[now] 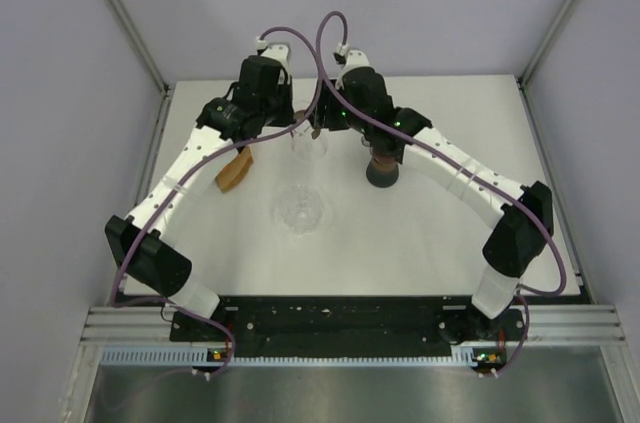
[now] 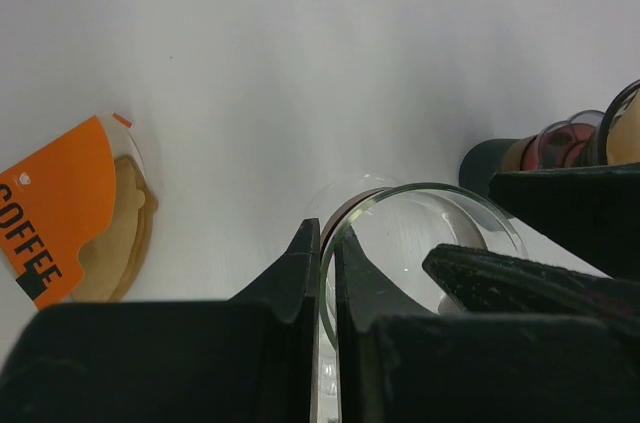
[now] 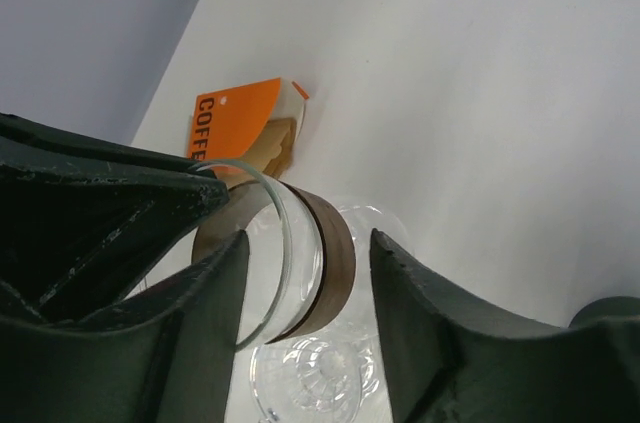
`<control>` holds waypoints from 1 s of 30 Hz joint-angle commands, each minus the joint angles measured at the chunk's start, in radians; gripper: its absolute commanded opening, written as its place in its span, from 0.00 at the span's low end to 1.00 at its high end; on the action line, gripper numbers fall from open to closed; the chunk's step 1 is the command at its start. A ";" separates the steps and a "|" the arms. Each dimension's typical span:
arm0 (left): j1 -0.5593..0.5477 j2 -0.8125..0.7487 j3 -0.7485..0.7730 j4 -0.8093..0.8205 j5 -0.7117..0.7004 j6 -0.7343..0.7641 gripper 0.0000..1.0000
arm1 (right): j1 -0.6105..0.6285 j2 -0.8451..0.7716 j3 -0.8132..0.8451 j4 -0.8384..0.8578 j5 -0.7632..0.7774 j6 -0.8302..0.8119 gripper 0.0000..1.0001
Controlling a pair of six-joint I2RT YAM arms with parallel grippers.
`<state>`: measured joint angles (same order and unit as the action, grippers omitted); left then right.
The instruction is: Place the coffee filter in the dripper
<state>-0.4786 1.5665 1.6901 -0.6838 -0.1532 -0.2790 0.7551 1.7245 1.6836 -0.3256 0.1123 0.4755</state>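
Observation:
An orange packet marked COFFEE lies on the white table with brown paper coffee filters showing at its open end; it also shows in the top view and the right wrist view. The clear ribbed glass dripper sits on the table, below the jaws in the right wrist view. My left gripper is shut on the rim of a glass carafe with a brown collar. My right gripper is open, with a finger on each side of that collar.
A dark-based cylinder with a brown top stands right of the carafe, under the right arm. Grey walls enclose the white table on the left, back and right. Both arms meet over the table's far middle.

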 commanded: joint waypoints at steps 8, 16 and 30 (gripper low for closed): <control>-0.020 -0.028 0.072 0.013 -0.003 0.006 0.00 | 0.000 0.092 0.076 -0.013 -0.017 -0.054 0.11; -0.014 -0.054 0.080 -0.019 0.041 -0.015 0.10 | 0.000 0.035 0.067 -0.013 -0.045 -0.170 0.00; 0.047 -0.105 0.109 -0.063 0.205 0.027 0.68 | 0.000 -0.058 -0.002 0.008 -0.066 -0.201 0.00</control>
<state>-0.4740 1.5230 1.7321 -0.7650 -0.0273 -0.2626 0.7582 1.7790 1.6642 -0.3702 0.0593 0.3058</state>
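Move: The left hand holds the banded glass by its rim, the glass's middle about 4 cm to its right and 4 cm below; from the right hand, whose open fingers straddle the other rim, that middle is roughly 4 cm left, 1 cm ahead and 4 cm below. From the right hand, the round glass dish on the table lies some 12 cm back, 4 cm left and 25 cm down; the dripper with its filter some 13 cm right, 3 cm back and 18 cm down. Leftward and slightly forward by some 1.5 cm, the right hand eases onto the near rim of the banded glass and shuts its fingers on it, then sinks about 3.5 cm, rolling some 10 degrees with its left side dipping. The left hand keeps its pinch until the right has closed, then opens wide, lets go of the rim and backs off upward, rising about 3 cm. ##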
